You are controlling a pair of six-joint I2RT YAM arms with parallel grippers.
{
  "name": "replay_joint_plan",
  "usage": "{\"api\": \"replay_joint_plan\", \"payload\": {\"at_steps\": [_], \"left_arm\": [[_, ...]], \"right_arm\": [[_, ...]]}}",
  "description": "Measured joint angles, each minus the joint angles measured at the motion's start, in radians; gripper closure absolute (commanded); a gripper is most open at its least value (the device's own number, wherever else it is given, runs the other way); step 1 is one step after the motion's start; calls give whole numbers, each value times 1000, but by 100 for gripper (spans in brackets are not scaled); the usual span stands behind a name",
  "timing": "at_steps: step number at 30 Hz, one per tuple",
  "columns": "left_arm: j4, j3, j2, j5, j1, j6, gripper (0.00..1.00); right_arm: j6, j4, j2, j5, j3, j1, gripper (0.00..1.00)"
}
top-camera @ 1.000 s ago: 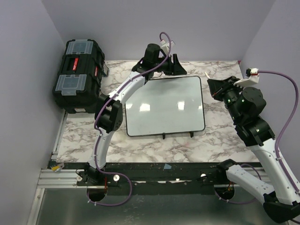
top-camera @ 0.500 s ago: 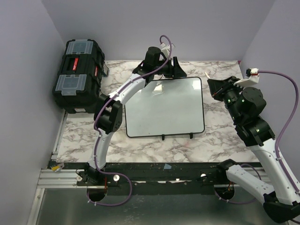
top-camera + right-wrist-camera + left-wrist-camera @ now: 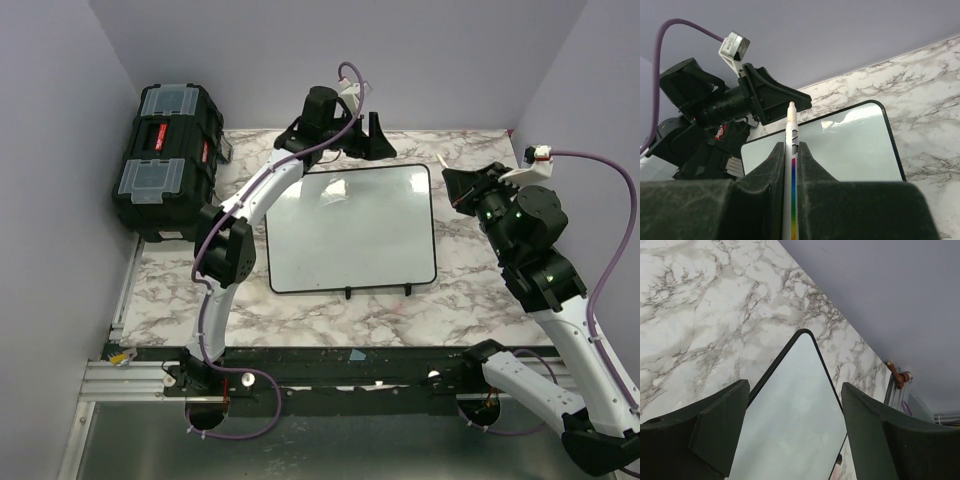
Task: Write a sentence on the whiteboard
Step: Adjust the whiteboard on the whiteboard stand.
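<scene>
The whiteboard (image 3: 350,228) lies flat in the middle of the marble table, white with a thin black rim and small feet on its near edge. No sentence shows on it; its surface (image 3: 795,430) looks plain, with some glare. My left gripper (image 3: 375,138) hangs over the board's far edge, open and holding nothing; in the left wrist view the left gripper (image 3: 795,385) frames the board's corner between its fingers. My right gripper (image 3: 452,180) hovers off the board's far right corner. That gripper (image 3: 791,146) is shut on a white marker (image 3: 791,131) with a rainbow stripe, tip pointing forward.
A black toolbox (image 3: 165,160) stands at the table's far left, beside the left arm's elbow (image 3: 230,245). The purple back wall (image 3: 330,60) rises just behind the left gripper. Marble table (image 3: 470,290) shows to the right of and in front of the board.
My left gripper has opened wider and its wrist has drawn back and left a little from the board's far edge. The right arm and marker have not moved.
</scene>
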Motion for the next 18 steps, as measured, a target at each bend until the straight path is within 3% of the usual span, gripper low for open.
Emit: {"api": "replay_joint_plan", "payload": {"at_steps": [5, 13, 18], "left_arm": [[-109, -14, -48, 0, 50, 92, 2], [-270, -111, -177, 12, 215, 219, 1], [-359, -109, -173, 40, 286, 304, 2]], "right_arm": [[0, -1, 0, 0, 0, 0, 99], [0, 0, 3, -1, 0, 0, 99], [1, -1, 11, -2, -3, 0, 99]]}}
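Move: The whiteboard sits tilted on its stand, square to the arms, its middle about 13 cm back from the left hand, 7 cm to its left and 13 cm below, with the far edge just behind the fingers. The black toolbox stands some 50 cm to the left hand's left, about 5 cm farther out and 18 cm lower. The marker held by the right hand is roughly 13 cm back, 10 cm right and 11 cm up. From the right hand, the board's middle lies about 3 cm ahead, 18 cm left and 25 cm below. The whiteboard's far edge is left alone as the left hand, already clear of it, sweeps left along that edge towards the board's far left corner, about 17 cm, drifting slightly forward and dipping only at the end. The fingers spread from mostly open to fully open, and the wrist turns some 15 degrees, its left side rising with a little counter-clockwise swing. ##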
